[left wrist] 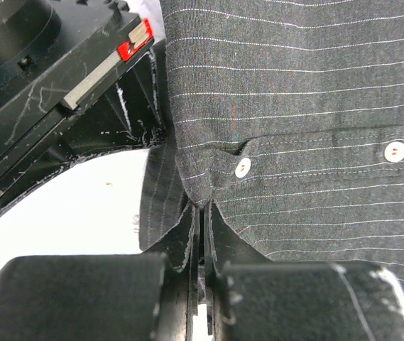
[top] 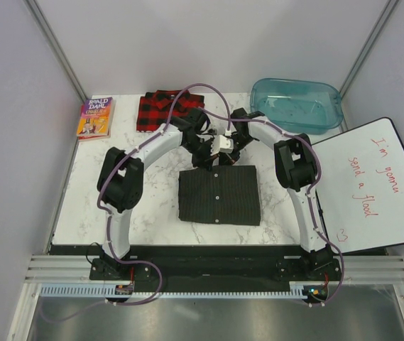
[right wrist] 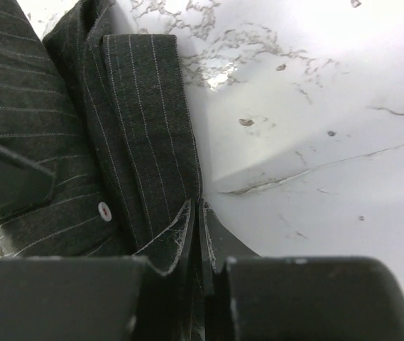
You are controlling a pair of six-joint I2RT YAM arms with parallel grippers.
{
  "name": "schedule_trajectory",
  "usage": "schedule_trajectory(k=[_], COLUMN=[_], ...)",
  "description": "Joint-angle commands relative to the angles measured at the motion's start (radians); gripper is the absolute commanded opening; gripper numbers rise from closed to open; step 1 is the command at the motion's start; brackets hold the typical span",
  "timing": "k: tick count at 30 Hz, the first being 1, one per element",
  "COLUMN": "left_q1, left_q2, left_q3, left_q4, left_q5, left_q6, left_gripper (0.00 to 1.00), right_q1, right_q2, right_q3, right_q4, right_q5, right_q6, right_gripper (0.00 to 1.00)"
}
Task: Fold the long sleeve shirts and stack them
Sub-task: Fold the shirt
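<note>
The dark charcoal pinstriped shirt (top: 219, 193) lies folded into a rectangle at the middle of the table. Both grippers meet at its far edge. My left gripper (top: 207, 160) is shut on a pinch of this shirt's fabric (left wrist: 203, 204) beside a white button (left wrist: 243, 168). Close to its right, my right gripper (top: 231, 159) has its jaws closed on the shirt's folded edge (right wrist: 202, 207), with bare tabletop to the right of it. The red-and-black plaid shirt (top: 167, 108) lies folded at the back of the table, behind the arms.
A colourful paperback book (top: 95, 117) lies at the back left corner. At the back right stands a clear blue plastic bin (top: 297, 104). A whiteboard with red writing (top: 368, 188) leans over the table's right edge. The white marbled table (top: 152, 199) shows around the shirt.
</note>
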Motion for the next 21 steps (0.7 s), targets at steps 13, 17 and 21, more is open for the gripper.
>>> schedule_trajectory(k=[13,17,21], left_q1=[0.152,0.251,0.307], left_q2=[-0.058,-0.050,-0.032], left_q3=[0.138,0.134,0.076], left_q4=[-0.046,-0.112,-0.112], left_q5=[0.059,0.146,0.225], left_q6=[-0.133,-0.333,-0.477], left_gripper=[0.55,0.65,0.71], right_q1=[-0.102,-0.153,-0.181], right_q2=[-0.041,-0.138,-0.204], right_q3=[0.261,0.197,0.088], right_q4=[-0.027,-0.037,-0.071], right_q5=[0.086,0.084,0.055], right_q6=[0.107,0.099,0.031], right_gripper=[0.61,0.70,0.74])
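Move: The left fingers still pinch the far edge of the striped shirt, whose folded middle lies about 9 cm back and 4 cm to their right. The right fingers are at the cloth at that edge too, the middle some 11 cm back and 4 cm left of them. The plaid shirt lies about 18 cm ahead and 11 cm left of the left hand; the teal bin is roughly 18 cm ahead and 21 cm right of the right hand. Heights differ by only a few centimetres. Forward first, then up and apart: both hands open wide, let go of the striped shirt's far edge and draw away from it. The left ends about 6 cm ahead, 8 cm out to its left and nearly 5 cm higher, turning some 25 degrees counter-clockwise; the right goes a similar way forward, up and to the right, turning slightly clockwise. ##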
